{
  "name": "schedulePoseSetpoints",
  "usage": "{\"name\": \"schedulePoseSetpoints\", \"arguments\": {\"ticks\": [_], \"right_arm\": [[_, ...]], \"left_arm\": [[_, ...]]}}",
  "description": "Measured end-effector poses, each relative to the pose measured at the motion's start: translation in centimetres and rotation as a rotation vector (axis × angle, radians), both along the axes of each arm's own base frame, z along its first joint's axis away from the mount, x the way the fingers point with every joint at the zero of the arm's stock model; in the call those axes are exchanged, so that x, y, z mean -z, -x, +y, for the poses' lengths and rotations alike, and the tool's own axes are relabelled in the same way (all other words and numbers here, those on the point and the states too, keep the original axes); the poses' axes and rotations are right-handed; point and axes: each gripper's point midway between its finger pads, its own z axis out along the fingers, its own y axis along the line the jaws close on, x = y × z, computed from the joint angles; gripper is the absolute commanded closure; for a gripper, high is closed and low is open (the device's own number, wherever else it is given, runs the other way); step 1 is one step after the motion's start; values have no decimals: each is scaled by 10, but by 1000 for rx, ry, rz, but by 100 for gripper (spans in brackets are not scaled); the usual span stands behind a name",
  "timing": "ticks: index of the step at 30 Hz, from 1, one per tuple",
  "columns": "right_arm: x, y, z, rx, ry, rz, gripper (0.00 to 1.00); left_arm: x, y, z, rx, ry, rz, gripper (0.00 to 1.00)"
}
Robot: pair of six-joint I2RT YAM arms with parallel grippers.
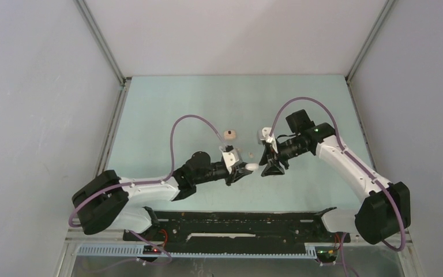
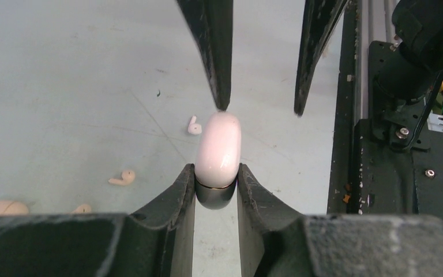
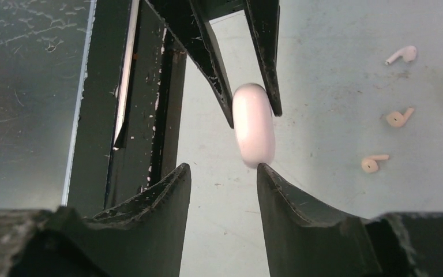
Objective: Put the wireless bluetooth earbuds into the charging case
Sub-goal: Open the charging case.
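Observation:
My left gripper (image 2: 216, 173) is shut on a white charging case (image 2: 219, 150), lid closed, held above the table with its rounded end sticking out past the fingertips. My right gripper (image 3: 224, 167) faces it, open and holding nothing; the case (image 3: 254, 124) just meets the tip of its right-hand finger (image 3: 265, 170). From above, the two grippers (image 1: 243, 171) (image 1: 272, 167) meet tip to tip at mid-table. On the table lie a white earbud (image 3: 402, 55) and two tan earbuds (image 3: 399, 117) (image 3: 374, 163).
A tan case (image 1: 229, 135) rests on the table beyond the left gripper. The black rail (image 1: 236, 222) carrying the arm bases runs along the near edge. Grey walls enclose the table on three sides.

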Motion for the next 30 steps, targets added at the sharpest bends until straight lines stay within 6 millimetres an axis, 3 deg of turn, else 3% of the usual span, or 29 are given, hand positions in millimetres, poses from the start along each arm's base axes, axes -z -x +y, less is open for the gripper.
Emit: {"name": "schedulePoseSetpoints", "arguments": {"ticks": [8,14,19,25,30], "right_arm": [[9,0,7,-8,21,33,57],[9,0,10,-7,24,38,79],[10,0,10,-6,28,38,88],[11,-2,8,12,39,40,89],[7,-7,5,38,36,30,89]], "left_arm": [[-1,15,-11,46,5,-23,85],[-3,17,-15,51,20,-30,82],[-1,14,-16,39,28,-29,52],[-7,5,-16,-17,90,-36,43],[8,8,-15,-27,105,9,44]]}}
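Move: My left hand holds the closed white charging case by one end, its middle about 2 cm to the hand's right and 1 cm ahead. My right gripper waits open some 6 cm to the left hand's right, 1 cm back and 2 cm higher. From my right hand the case's middle is about 4 cm left, 2 cm ahead and 2 cm below. On the table some 16 cm below that hand, a white earbud lies 4 cm ahead and 3 cm right, a peach earbud about 10 cm ahead and 4 cm left. I hand the case across: my left hand carries it about 2 cm back and right towards my right gripper, which eases about 1 cm left and 1 cm down and closes its fingers, pinching the case's near end. Then my left fingers open and let go, the hand drifting about 1 cm forward, then sinking about 1 cm, while my right keeps its hold. ##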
